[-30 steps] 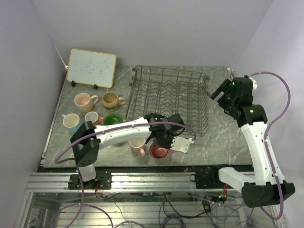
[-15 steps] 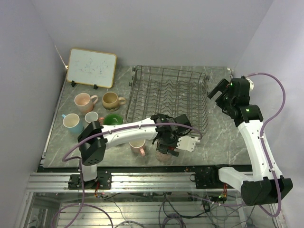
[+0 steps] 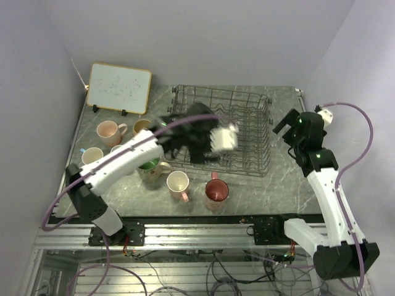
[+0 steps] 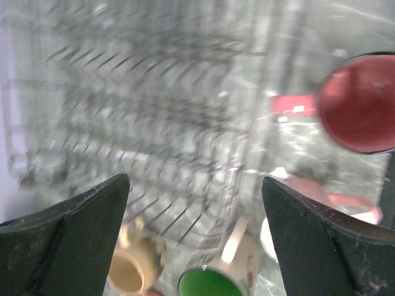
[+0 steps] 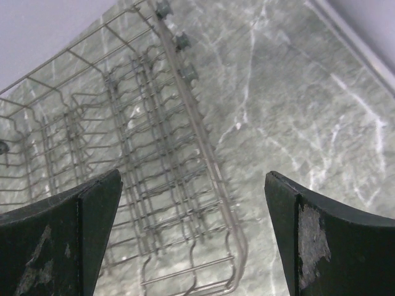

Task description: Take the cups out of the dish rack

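Observation:
The dish rack (image 3: 237, 123) stands at the back middle and no cup shows in it. Several cups stand on the table left of and in front of it: a pink cup (image 3: 107, 130), a tan cup (image 3: 141, 126), a light blue cup (image 3: 92, 156), a green-inside cup (image 3: 148, 166), a cream cup (image 3: 178, 182) and a salmon cup (image 3: 216, 191). My left gripper (image 3: 196, 151) is open and empty, blurred, raised over the rack's front left corner. In the left wrist view (image 4: 197, 246) the rack (image 4: 142, 123), the salmon cup (image 4: 361, 111) and the green-inside cup (image 4: 213, 283) lie below. My right gripper (image 3: 285, 123) is open and empty beside the rack's right side (image 5: 194, 240).
A wood-framed whiteboard (image 3: 118, 88) leans at the back left. Walls close in the table at the back and both sides. The right wrist view shows the rack's wire end (image 5: 123, 154) and bare marble beside it.
My left gripper let go of the salmon cup at the table's front, then rose and swung back toward the rack. The salmon cup stays standing. The right arm shifted slightly.

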`<state>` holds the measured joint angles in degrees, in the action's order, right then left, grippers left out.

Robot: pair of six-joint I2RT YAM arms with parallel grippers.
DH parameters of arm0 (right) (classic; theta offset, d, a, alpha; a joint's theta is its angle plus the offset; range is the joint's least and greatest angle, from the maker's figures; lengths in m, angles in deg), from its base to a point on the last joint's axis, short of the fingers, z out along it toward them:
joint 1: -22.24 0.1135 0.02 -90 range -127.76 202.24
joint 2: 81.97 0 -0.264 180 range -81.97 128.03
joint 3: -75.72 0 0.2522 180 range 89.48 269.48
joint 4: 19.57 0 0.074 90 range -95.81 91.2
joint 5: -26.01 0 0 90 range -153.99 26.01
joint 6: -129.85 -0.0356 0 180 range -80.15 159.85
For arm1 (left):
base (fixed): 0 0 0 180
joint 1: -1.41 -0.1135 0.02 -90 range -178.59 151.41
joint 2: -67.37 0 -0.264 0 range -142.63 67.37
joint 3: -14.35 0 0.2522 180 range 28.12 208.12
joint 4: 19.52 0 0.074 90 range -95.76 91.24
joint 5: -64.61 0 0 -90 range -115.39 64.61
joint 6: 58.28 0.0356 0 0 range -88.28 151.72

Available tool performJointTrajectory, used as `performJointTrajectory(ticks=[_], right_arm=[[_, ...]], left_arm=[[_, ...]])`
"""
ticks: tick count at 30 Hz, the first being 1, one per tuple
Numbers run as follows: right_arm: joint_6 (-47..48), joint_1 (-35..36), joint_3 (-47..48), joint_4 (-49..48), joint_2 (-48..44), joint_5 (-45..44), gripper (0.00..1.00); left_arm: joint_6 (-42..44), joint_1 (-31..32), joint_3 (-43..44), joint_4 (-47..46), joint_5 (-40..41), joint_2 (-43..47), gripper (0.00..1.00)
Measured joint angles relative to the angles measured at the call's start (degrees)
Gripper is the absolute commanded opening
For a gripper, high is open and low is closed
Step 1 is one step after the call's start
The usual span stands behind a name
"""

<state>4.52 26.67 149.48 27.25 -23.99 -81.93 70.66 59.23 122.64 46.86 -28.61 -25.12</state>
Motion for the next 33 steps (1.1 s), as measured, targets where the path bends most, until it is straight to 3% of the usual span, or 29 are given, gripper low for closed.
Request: performJointTrajectory(ticks=[4, 8, 10, 16, 23, 28, 33], right_arm=[[3.4, -0.1, -9.1, -7.3, -7.5, -5.0, 1.00], [6.6, -0.2, -18.4, -16.0, -13.5, -8.6, 1.00], [9.1, -0.2, -21.7, -19.2, -14.4, -8.8, 1.00], [13.6, -0.1, -28.1, -25.7, -12.8, -10.1, 1.00], [12.7, -0.2, -34.3, -29.5, -15.4, -13.3, 1.00], [22.4, -0.2, -39.5, -33.7, -19.5, -3.3, 1.00], [23.4, -0.2, -43.0, -35.0, -22.0, -1.9, 1.00]], left_arm=[[-5.4, -14.0, -1.9, -5.7, -3.8, 7.8, 0.99], [-12.5, -31.6, -15.7, -19.3, -3.4, 21.8, 0.99], [-13.5, -35.4, -22.9, -24.0, -2.1, 28.2, 0.99], [-11.9, -37.1, -41.9, -31.6, 2.8, 38.9, 0.99], [-19.9, -42.2, -53.1, -35.6, 4.8, 42.6, 0.99], [-24.1, -45.8, -64.8, -42.7, 4.2, 51.6, 0.99], [-27.1, -49.7, -72.5, -47.6, 1.4, 51.8, 0.99]])
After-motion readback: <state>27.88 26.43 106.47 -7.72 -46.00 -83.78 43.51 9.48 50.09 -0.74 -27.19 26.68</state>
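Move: The green mug stands about 19 cm to the left of the left gripper, 7 cm ahead and 18 cm below; the white-red cup is some 30 cm left and 10 cm ahead. Nearer lie the white mug, 8 cm left and 4 cm back, and the red mug, 8 cm right and 9 cm back. From the right gripper the green mug is roughly 53 cm left and 2 cm back; the empty dish rack's middle is 24 cm left, 11 cm ahead. Swing the open, empty left gripper about 30 cm left, first rising and reaching forward over the rack's front edge, then passing over the green mug and sinking just left of it, drawing back slightly; turn the wrist some 65 degrees counter-clockwise until the fingers point mostly forward. Meanwhile lower the open right gripper about 11 cm beside the rack, easing slightly back and dipping its left side. ##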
